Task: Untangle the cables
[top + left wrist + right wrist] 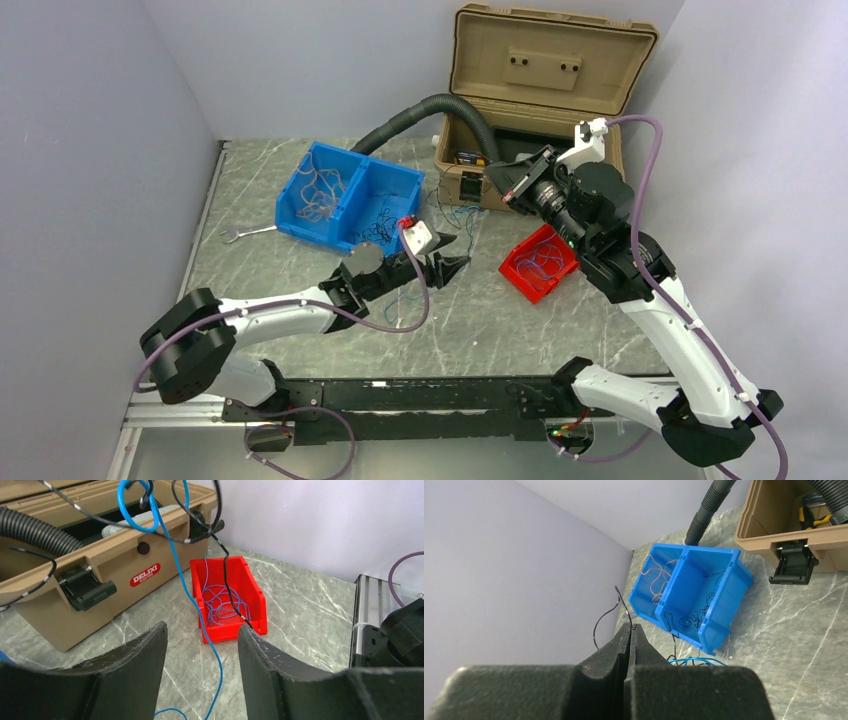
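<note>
The cables are thin blue and black wires. A tangle of them (456,214) hangs between my two grippers. My right gripper (630,626) is raised in front of the toolbox and shut on a black wire (605,617), which loops out past its tips. My left gripper (202,630) is open, well above the table. A blue wire (219,664) runs down between its fingers without being pinched. Another black wire (226,582) drops to the right fingertip (246,630). More blue wires lie in the red bin (257,596).
An open tan toolbox (540,80) stands at the back with a black corrugated hose (420,112) running into it. A blue two-compartment bin (362,176) at the left holds pale and black wires. A wrench (245,233) lies beside it. The red bin (516,266) sits right of centre.
</note>
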`<control>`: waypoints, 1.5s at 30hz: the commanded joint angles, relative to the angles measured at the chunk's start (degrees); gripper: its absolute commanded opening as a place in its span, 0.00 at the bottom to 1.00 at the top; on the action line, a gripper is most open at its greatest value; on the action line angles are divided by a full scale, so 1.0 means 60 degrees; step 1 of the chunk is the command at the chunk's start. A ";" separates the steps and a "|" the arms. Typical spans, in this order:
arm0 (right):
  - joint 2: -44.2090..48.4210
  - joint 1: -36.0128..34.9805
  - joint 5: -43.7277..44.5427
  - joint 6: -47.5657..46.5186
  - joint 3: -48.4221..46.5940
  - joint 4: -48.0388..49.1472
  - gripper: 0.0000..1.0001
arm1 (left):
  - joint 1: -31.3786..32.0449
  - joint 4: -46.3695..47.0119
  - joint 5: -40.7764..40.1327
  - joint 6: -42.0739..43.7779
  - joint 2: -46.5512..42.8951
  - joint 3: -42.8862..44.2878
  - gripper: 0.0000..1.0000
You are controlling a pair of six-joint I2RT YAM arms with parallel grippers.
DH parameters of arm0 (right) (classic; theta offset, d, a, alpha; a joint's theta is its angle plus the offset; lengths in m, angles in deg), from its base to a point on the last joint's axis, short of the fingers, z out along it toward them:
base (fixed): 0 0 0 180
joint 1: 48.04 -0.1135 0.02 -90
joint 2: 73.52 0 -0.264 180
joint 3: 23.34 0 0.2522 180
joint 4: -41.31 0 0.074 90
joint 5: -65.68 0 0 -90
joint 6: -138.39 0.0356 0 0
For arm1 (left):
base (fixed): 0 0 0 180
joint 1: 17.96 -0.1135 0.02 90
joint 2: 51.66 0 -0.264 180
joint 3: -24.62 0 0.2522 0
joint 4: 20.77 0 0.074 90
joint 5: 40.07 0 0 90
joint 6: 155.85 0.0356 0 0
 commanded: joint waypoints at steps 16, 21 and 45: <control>0.0221 0.0029 0.0193 0.0348 -0.0059 0.0413 0.00 | 0.0054 0.1047 0.0635 -0.0900 0.2169 0.1620 0.00; 0.0770 0.0036 0.2361 -0.0354 0.0007 0.0084 0.00 | -0.0058 0.1564 -0.0457 -0.1548 0.1578 0.0159 0.00; 0.1966 0.0028 0.3764 -0.1320 0.2347 -0.0487 0.00 | -0.1030 -0.6590 -0.2118 -0.3217 -0.2978 -0.1474 0.01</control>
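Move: The blue cable hangs in front of the open left fingers: pinch point about 5 cm to their right, 2 cm ahead, 2 cm lower. From the left hand the red tray lies some 16 cm right, 9 cm ahead, and the blue bin 22 cm left, 21 cm ahead, both about 22 cm down. The right hand already holds the black cable; the blue cable's pinch point is roughly 18 cm below it, 1 cm back, level sideways. Left hand pinches blue cable, draws it 15 cm left and down while right hand pulls black cable rightward. ##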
